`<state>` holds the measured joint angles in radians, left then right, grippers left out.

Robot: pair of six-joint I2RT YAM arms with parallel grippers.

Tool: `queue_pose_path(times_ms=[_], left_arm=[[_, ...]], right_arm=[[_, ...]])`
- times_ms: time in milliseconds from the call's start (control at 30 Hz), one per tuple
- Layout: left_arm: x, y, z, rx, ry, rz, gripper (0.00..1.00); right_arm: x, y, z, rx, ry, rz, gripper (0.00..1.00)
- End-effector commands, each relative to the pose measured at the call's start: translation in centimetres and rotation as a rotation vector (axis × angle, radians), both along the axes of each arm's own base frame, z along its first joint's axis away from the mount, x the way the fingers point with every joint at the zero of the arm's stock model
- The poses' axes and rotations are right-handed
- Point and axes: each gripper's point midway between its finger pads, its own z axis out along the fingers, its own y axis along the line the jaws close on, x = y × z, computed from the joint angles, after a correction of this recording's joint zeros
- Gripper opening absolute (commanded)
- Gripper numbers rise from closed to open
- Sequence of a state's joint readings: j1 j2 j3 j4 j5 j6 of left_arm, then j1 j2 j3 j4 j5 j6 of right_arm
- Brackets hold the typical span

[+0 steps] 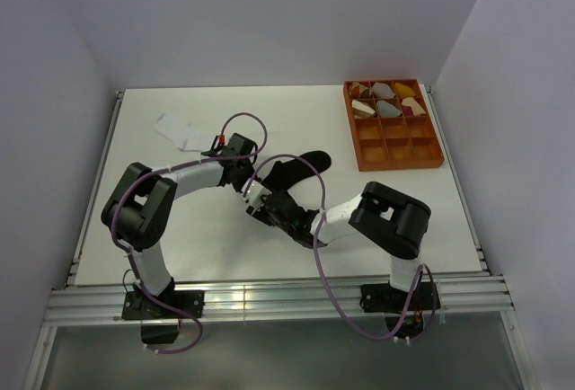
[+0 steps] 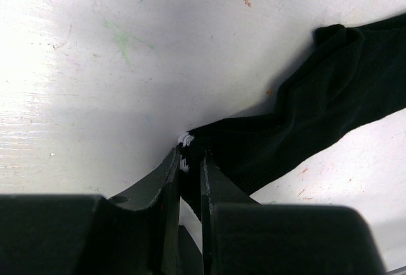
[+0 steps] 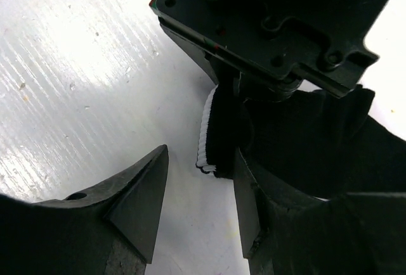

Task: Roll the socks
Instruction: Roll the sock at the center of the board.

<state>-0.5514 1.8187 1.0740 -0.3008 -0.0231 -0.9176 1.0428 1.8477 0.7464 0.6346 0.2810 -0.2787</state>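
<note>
A black sock (image 1: 301,167) lies stretched across the middle of the table, toe toward the back right. My left gripper (image 2: 189,158) is shut on its white-striped cuff (image 2: 185,142), while the rest of the black sock (image 2: 317,104) trails away to the right. My right gripper (image 3: 200,158) stands open just in front of that pinch. The cuff's white edge (image 3: 207,137) hangs between its fingers, close against the right finger (image 3: 244,192) and apart from the left one. A white sock (image 1: 180,128) lies flat at the back left, away from both grippers.
An orange compartment tray (image 1: 435,129) sits at the back right, with rolled sock bundles (image 1: 386,101) in its far compartments. The left gripper's body (image 3: 266,28) fills the top of the right wrist view, very close to my right fingers.
</note>
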Motion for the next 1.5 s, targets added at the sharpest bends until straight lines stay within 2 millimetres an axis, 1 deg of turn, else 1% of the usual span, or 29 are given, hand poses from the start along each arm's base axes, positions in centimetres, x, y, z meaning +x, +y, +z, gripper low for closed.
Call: queue_pose_path(times_ms=[0, 33, 67, 167, 200, 267, 367, 533, 567, 633, 667, 733, 767, 800, 867, 967, 1000, 1033, 1067, 1100, 1167, 1200, 1233, 1267, 1333, 1367, 1400, 1433, 1467], left_arm=[[-6.3, 3.7, -6.0, 0.195, 0.239, -0.057, 0.00], [-6.4, 3.7, -6.1, 0.196, 0.242, -0.056, 0.00], [-6.4, 3.7, -6.0, 0.194, 0.241, -0.058, 0.00], [-6.4, 3.7, -6.0, 0.192, 0.241, -0.059, 0.00], [-6.4, 3.6, -6.0, 0.189, 0.241, -0.060, 0.00], [-6.5, 3.6, -6.1, 0.187, 0.243, -0.061, 0.00], [-6.5, 3.5, -6.1, 0.181, 0.244, -0.066, 0.00], [-6.6, 3.3, -6.2, 0.170, 0.245, -0.070, 0.00], [-6.6, 3.2, -6.1, 0.168, 0.244, -0.072, 0.00], [-6.5, 3.2, -6.0, 0.163, 0.242, -0.072, 0.00], [-6.5, 3.1, -5.8, 0.161, 0.238, -0.072, 0.00], [-6.4, 3.1, -5.6, 0.157, 0.233, -0.069, 0.00], [-6.3, 3.0, -5.5, 0.155, 0.227, -0.070, 0.00], [-6.3, 3.1, -5.4, 0.156, 0.225, -0.067, 0.00], [-5.9, 2.9, -4.8, 0.144, 0.205, -0.051, 0.01], [-5.4, 2.7, -3.8, 0.129, 0.174, -0.031, 0.08], [-5.0, 2.8, -3.5, 0.130, 0.161, -0.019, 0.13], [-4.9, 2.8, -3.3, 0.128, 0.154, -0.006, 0.16], [-4.4, 2.8, -2.6, 0.119, 0.133, 0.006, 0.18], [-4.1, 2.9, -2.2, 0.123, 0.117, 0.020, 0.22], [-3.4, 3.1, -1.1, 0.103, 0.084, 0.057, 0.29], [-3.2, 3.2, -0.7, 0.092, 0.071, 0.072, 0.31], [-2.5, 3.3, 0.2, 0.067, 0.042, 0.103, 0.33], [-2.5, 3.5, 0.4, 0.060, 0.033, 0.118, 0.39], [-2.0, 3.9, 1.2, 0.037, 0.006, 0.164, 0.44], [-1.8, 4.2, 1.8, 0.021, -0.018, 0.183, 0.49], [-1.6, 4.4, 2.1, 0.012, -0.029, 0.201, 0.50], [-1.1, 4.7, 3.0, -0.015, -0.054, 0.228, 0.50], [-1.5, 5.0, 2.8, -0.021, -0.057, 0.240, 0.50]], right_arm=[[1.2, 1.4, 1.6, 0.070, -0.042, -0.014, 0.52], [1.3, 1.6, 1.7, 0.074, -0.040, -0.014, 0.52], [1.4, 1.6, 1.1, 0.063, -0.029, -0.016, 0.52], [1.8, 1.3, 0.6, 0.066, -0.014, -0.026, 0.52], [1.7, 1.2, 0.0, 0.055, 0.000, -0.028, 0.51], [2.1, 0.9, -0.2, 0.056, 0.009, -0.041, 0.50], [2.3, 0.7, -0.9, 0.048, 0.036, -0.058, 0.46], [2.3, 0.2, -2.2, 0.031, 0.098, -0.069, 0.33], [2.3, 0.2, -2.4, 0.030, 0.112, -0.072, 0.28], [2.1, 0.1, -2.8, 0.029, 0.153, -0.067, 0.22], [2.1, 0.1, -2.9, 0.030, 0.163, -0.068, 0.17], [1.8, 0.0, -3.1, 0.020, 0.188, -0.068, 0.10], [1.7, -0.2, -3.1, 0.022, 0.207, -0.071, 0.02], [1.7, -0.2, -3.0, 0.027, 0.219, -0.072, 0.00], [1.6, -0.1, -2.6, 0.048, 0.259, -0.075, 0.00], [1.1, -0.3, -2.4, 0.076, 0.337, -0.071, 0.00], [0.8, -0.2, -2.0, 0.090, 0.364, -0.059, 0.00], [1.0, -0.4, -1.9, 0.106, 0.384, -0.070, 0.00], [1.2, -0.6, -1.8, 0.110, 0.389, -0.075, 0.00], [0.8, -0.6, -1.6, 0.140, 0.448, -0.063, 0.00], [1.0, -0.8, -1.3, 0.172, 0.501, -0.067, 0.00], [0.6, -0.6, -1.3, 0.180, 0.521, -0.060, 0.00], [0.9, -0.8, -1.2, 0.203, 0.548, -0.075, 0.00], [1.0, -0.9, -1.2, 0.213, 0.564, -0.082, 0.00], [1.0, -1.1, -1.0, 0.249, 0.609, -0.094, 0.00], [1.0, -1.2, -1.1, 0.261, 0.630, -0.103, 0.00], [0.8, -1.1, -0.9, 0.291, 0.659, -0.108, 0.00], [0.7, -1.1, -0.7, 0.313, 0.680, -0.104, 0.00], [1.1, -1.4, -0.5, 0.337, 0.690, -0.117, 0.00]])
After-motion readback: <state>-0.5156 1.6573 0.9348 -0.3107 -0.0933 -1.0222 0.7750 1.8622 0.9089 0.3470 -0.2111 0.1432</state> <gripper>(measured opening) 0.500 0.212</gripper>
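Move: The sock's rolled cuff lies about 3 cm ahead of my open right hand and 1 cm below it. My left fingers already pinch its far end, so the middle of the cuff is about 1 cm back and 1 cm to the right of that hand. From my right hand the sock's foot lies some 11 cm ahead and 16 cm to the right. The white sock is about 18 cm ahead and 18 cm left of my left hand. I slide my right hand nearly 3 cm forward and a little down onto the cuff, shut its fingers on the cloth and hold there, tipping the fingers down by some 35 degrees. Only once that grip is made does my left hand, which has kept its pinch, open and let go, drawing off about 4 cm to the left, slightly back and up. ##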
